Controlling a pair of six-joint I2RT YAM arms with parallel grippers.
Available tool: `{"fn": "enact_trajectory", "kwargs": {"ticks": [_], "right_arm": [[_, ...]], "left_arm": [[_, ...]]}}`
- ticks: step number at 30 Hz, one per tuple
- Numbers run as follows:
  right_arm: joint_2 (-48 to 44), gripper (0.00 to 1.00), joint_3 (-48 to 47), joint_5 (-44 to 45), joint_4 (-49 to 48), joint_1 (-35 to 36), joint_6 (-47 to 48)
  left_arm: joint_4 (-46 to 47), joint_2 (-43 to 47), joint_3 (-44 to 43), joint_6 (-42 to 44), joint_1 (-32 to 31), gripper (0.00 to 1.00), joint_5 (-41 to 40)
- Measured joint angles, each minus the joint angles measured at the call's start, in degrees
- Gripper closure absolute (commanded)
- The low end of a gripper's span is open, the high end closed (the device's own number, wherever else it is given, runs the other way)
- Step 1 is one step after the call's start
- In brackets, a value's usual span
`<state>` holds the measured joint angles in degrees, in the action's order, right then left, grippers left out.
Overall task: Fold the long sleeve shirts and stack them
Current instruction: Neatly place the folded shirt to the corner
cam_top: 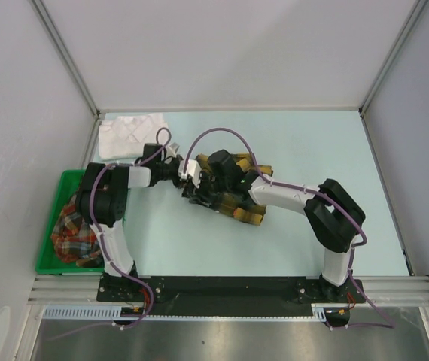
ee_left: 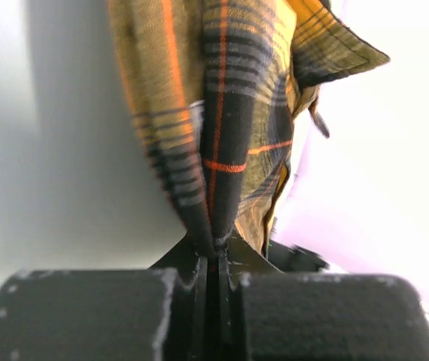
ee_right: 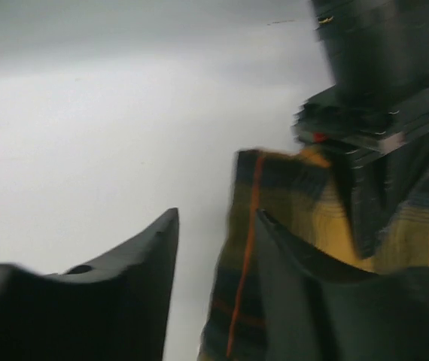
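Observation:
The yellow-and-black plaid shirt (cam_top: 238, 201) lies bunched mid-table, lifted at its left end. My left gripper (cam_top: 193, 179) is shut on a fold of it; the left wrist view shows the cloth (ee_left: 222, 113) pinched between the closed jaws of that gripper (ee_left: 216, 252). My right gripper (cam_top: 210, 185) is right beside it. In the right wrist view the right gripper (ee_right: 217, 212) has its fingers apart, and the plaid cloth (ee_right: 244, 248) hangs loose against the right finger. A white shirt (cam_top: 130, 135) lies at the back left. The red-orange plaid shirt (cam_top: 75, 229) is in the bin.
A green plastic bin (cam_top: 58, 188) stands at the left edge beside the left arm's base. Grey walls with metal posts close the table at the back and both sides. The left gripper's body (ee_right: 380, 90) fills the upper right of the right wrist view.

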<state>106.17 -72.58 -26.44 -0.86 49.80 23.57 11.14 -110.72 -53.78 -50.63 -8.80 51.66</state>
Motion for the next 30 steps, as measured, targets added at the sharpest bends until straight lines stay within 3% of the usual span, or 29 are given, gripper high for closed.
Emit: {"fn": "enact_trajectory", "kwargs": {"ticks": [1,2,10,18,25,30], "right_arm": [[0.0,0.07,-0.2,0.0,0.6,-0.2,-0.8],[0.0,0.01,-0.5,0.0,1.4,-0.6,-2.0],[-6.9,0.00,0.8,0.4,11.0,-10.8,-9.7],[-12.5,0.00,1.8,0.7,17.4,-20.4,-10.5],[-12.5,0.00,1.8,0.7,19.5,-20.6,-10.5],[-12.5,0.00,1.8,0.7,19.8,-20.5,-10.5]], "left_arm": [[-1.7,-0.7,-2.4,1.8,-0.1,1.00,-0.6],[-3.8,-1.5,-5.5,4.3,-0.2,1.00,-1.6],[-22.1,-5.1,-28.8,24.5,1.1,1.00,-12.6],[-37.5,-13.3,-53.7,41.4,8.9,1.00,-20.0],[-46.7,-17.3,-67.5,51.0,15.3,1.00,-20.5],[-50.3,-16.8,-69.8,56.6,15.4,1.00,-20.7]]}}
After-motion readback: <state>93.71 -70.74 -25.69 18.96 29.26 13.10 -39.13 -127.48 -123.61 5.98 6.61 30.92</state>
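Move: The left hand has already shut on the left edge of the folded plaid shirt. From it, the white shirt in the far-left corner lies about 18 cm ahead, 22 cm left and 4 cm lower; the plaid shirt's middle is some 18 cm right and 2 cm back, and the green bin about 30 cm left and 14 cm back. From the right hand, already loosening, the plaid shirt's middle is roughly 15 cm right, 2 cm ahead and 8 cm below. Keeping its pinch on the plaid shirt, the left hand draws the shirt straight forward first, then forward and left towards the white shirt, about 20 cm each way while rising some 12 cm, its fingers swinging from pointing mostly right round to forward, right and down. Meanwhile the right hand opens fully and backs out some 16 cm to the right and a little forward and up, turning clockwise about 25 degrees, then stays there empty. ##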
